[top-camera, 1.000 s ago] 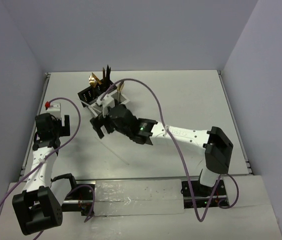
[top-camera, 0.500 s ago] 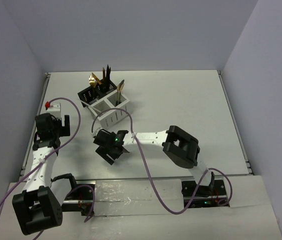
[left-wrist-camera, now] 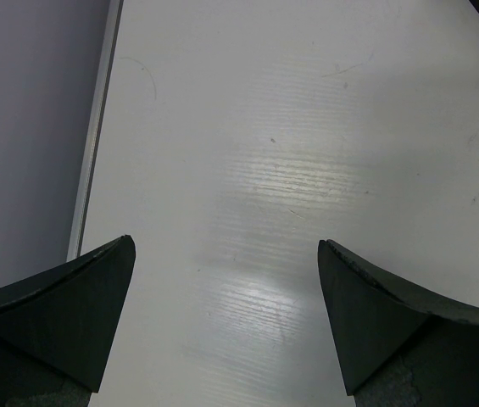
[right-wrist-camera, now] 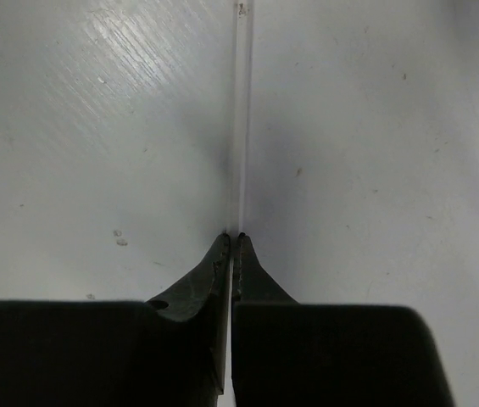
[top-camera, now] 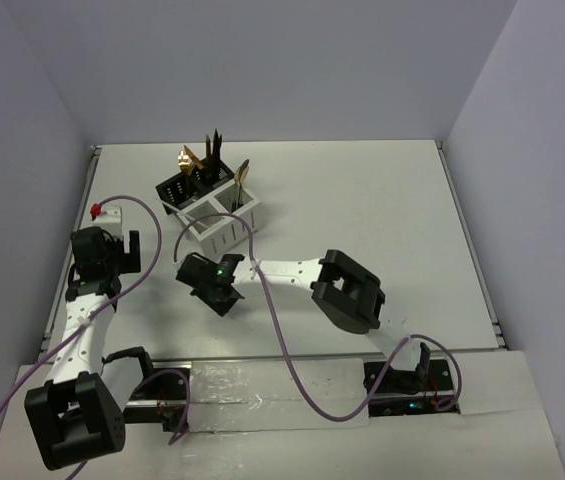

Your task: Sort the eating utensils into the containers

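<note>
A thin white chopstick point(right-wrist-camera: 239, 119) lies on the table and runs straight away from my right gripper point(right-wrist-camera: 235, 235), which is shut on its near end. From above, that gripper point(top-camera: 192, 274) is low over the table, in front of the containers. The black container point(top-camera: 178, 187) and the white container point(top-camera: 224, 218) stand side by side at the back left. They hold upright eating utensils: a gold fork point(top-camera: 189, 158), black pieces point(top-camera: 213, 146) and a gold spoon point(top-camera: 241, 172). My left gripper point(left-wrist-camera: 226, 314) is open over bare table, at the left point(top-camera: 122, 250).
A raised rail point(top-camera: 74, 250) runs along the table's left edge, close to my left arm. Purple cables point(top-camera: 272, 310) loop over the near part of the table. Grey walls close in the back and both sides.
My right arm has swung down and back from beside the white container to the table in front of it. Its jaws have gone from open to shut on the chopstick. The left arm is unmoved.
</note>
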Action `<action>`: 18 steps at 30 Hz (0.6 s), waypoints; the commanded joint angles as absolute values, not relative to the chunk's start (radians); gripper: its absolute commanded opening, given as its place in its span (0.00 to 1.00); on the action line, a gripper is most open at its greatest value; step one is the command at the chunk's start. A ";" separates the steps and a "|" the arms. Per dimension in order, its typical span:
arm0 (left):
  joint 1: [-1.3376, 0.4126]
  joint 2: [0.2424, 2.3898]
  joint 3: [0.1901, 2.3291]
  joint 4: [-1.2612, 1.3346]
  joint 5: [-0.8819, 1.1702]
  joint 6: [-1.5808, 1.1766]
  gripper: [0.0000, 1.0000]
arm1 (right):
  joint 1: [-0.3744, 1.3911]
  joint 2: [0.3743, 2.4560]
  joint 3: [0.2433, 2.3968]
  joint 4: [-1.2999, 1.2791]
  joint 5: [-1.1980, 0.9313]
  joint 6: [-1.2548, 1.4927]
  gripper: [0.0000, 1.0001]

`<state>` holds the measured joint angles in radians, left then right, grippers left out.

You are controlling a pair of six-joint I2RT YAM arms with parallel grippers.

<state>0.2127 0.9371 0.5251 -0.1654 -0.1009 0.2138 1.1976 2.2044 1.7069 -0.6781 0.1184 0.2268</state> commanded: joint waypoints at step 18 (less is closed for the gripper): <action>0.226 0.942 0.531 -0.118 -0.100 0.201 0.99 | 1.266 1.458 1.129 0.122 0.437 -0.020 0.00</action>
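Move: Some 22 cm ahead of the right hand, 4 cm to its left and a few centimetres higher is the middle of the white container; the right hand already pinches the last chopstick at table level. The gold spoons stand about 26 cm ahead and 2 cm to the right, the black container about 30 cm ahead and 11 cm to the left. From the left hand the white container lies roughly 12 cm ahead, 27 cm to the right and 6 cm lower. Keeping its pinch on the chopstick, the right hand first slides low over the table about 4–5 cm back and to its right, along the stick's own line, then sweeps steeply up to some 16 cm above its start, easing about 2 cm forward again. On the rise the wrist tips the down-pointing fingers up and outwards, towards the forward left, by roughly 35 degrees. ##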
